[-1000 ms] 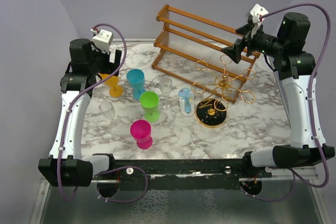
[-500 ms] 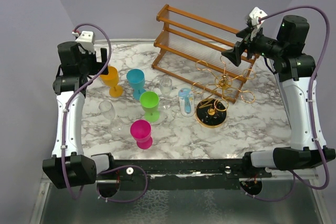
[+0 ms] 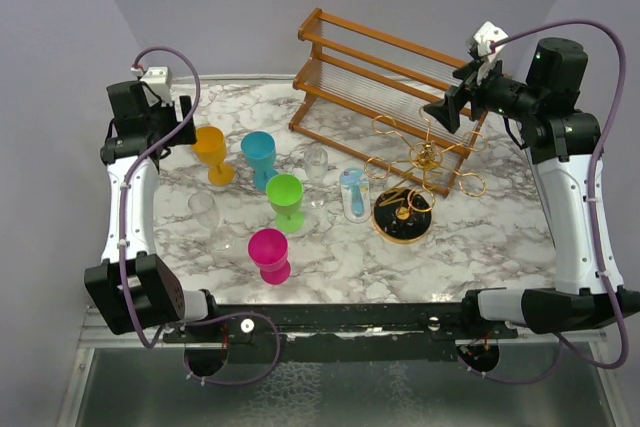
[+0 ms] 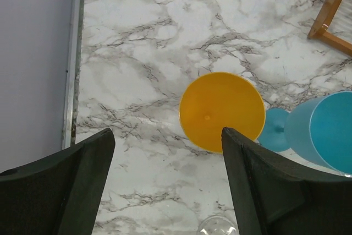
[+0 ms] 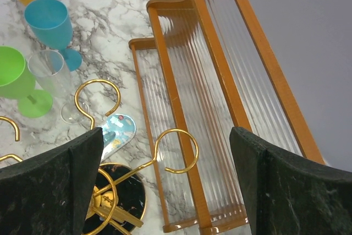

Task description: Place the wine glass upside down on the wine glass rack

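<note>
Two clear wine glasses stand upright on the marble table: one (image 3: 316,163) mid-table, one (image 3: 205,210) near the left. The wine glass rack (image 3: 412,169), gold wire loops on a round black base (image 5: 118,205), stands right of centre with nothing hanging on it. My left gripper (image 3: 186,123) hovers open and empty at the far left, beside an orange goblet (image 4: 221,111); a clear glass rim (image 4: 217,228) shows below the left gripper (image 4: 165,136). My right gripper (image 3: 441,110) is open and empty, high above the rack's loops (image 5: 177,152). In the right wrist view the mid-table glass (image 5: 52,75) shows left of the right gripper (image 5: 166,133).
Teal (image 3: 260,155), green (image 3: 286,199) and magenta (image 3: 269,252) goblets stand among the glasses. A flat, light-coloured item with a blue shape on it lies next to the rack's base. A brown wooden slatted rack (image 3: 385,77) stands at the back. The table's left edge (image 4: 70,81) is close to my left gripper.
My left arm has drawn back to the left, off the orange goblet, which now shows fully; its jaws have narrowed a little. The right arm has barely shifted.
</note>
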`<state>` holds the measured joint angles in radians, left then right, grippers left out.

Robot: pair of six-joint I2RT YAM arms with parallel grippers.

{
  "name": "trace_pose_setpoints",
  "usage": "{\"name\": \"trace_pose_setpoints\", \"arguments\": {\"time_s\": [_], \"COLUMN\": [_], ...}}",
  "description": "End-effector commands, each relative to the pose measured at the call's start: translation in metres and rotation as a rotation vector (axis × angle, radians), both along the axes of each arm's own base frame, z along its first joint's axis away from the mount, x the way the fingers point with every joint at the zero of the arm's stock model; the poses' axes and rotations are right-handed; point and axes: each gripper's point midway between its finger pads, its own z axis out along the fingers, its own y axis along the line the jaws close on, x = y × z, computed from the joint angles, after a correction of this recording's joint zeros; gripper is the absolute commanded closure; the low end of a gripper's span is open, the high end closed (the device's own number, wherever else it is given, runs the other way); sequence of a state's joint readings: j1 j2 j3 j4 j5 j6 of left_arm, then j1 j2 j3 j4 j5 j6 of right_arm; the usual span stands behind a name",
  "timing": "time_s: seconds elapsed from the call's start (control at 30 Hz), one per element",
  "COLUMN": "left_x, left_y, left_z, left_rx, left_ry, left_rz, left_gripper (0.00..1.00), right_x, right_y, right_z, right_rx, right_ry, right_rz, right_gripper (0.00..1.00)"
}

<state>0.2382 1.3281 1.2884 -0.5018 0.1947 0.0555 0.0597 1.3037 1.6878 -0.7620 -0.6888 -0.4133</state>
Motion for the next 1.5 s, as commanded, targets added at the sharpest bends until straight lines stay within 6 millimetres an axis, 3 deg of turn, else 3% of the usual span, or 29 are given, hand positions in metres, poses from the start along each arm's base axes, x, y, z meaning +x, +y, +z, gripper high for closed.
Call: {"name": "trace_pose_setpoints", "arguments": {"time_s": [0.0,0.13,0.27,0.7,1.07,1.4,1.47], "left_x": [0.013,0.02,0.031,0.047,0.05,0.05,0.049], "left_y": [-0.006,-0.012,-0.011,-0.026,-0.03,-0.031,-0.031], "left_z": [-0.006,-0.027,-0.029,-0.062,-0.07,-0.064,-0.055], "left_rx": [-0.031,-0.06,-0.052,-0.028,0.016,0.036,0.045], "left_ry": [0.01,0.086,0.106,0.233,0.264,0.253,0.238], "left_rz": [-0.046,-0.085,-0.094,-0.149,-0.161,-0.19,-0.194], "left_gripper": [0.22,0.31,0.37,0.56,0.66,0.99,1.0], "right_x": [0.004,0.007,0.007,0.008,0.008,0.001,-0.001], "right_y": [0.0,0.001,0.001,0.001,0.0,-0.001,0.001], "right_z": [0.001,-0.001,-0.003,-0.012,-0.013,-0.014,-0.013], "right_rx": [0.008,0.011,0.01,0.008,0.006,-0.002,0.003], "right_ry": [-0.007,0.007,0.011,0.03,0.03,0.014,0.014], "right_rz": [-0.005,-0.003,0.0,-0.001,-0.005,-0.004,0.012], "right_gripper": [0.04,0.04,0.04,0.04,0.04,0.03,0.03]}}
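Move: The orange goblet stands upright ahead and to the right of the open left hand, its middle about 5 cm farther out, 6 cm right and 14 cm below. Some 11 cm to the right of it stands the blue goblet, about a centimetre nearer the base; a clear wine glass stands roughly 16 cm back from the orange goblet towards the base, in line with it. From the right hand the orange goblet lies about 46 cm left, 8 cm ahead and 29 cm below. The orange goblet's left rim is what the left hand goes for: it sinks about 8 cm while reaching some 5 cm forward, slipping about 3 cm right in the later part, fingers tipping down some 15 degrees and turning a little clockwise. The wide-open fingers narrow on the way, then shut at the rim, pinching its left wall. The right hand, open and empty, sinks about 3 cm. ##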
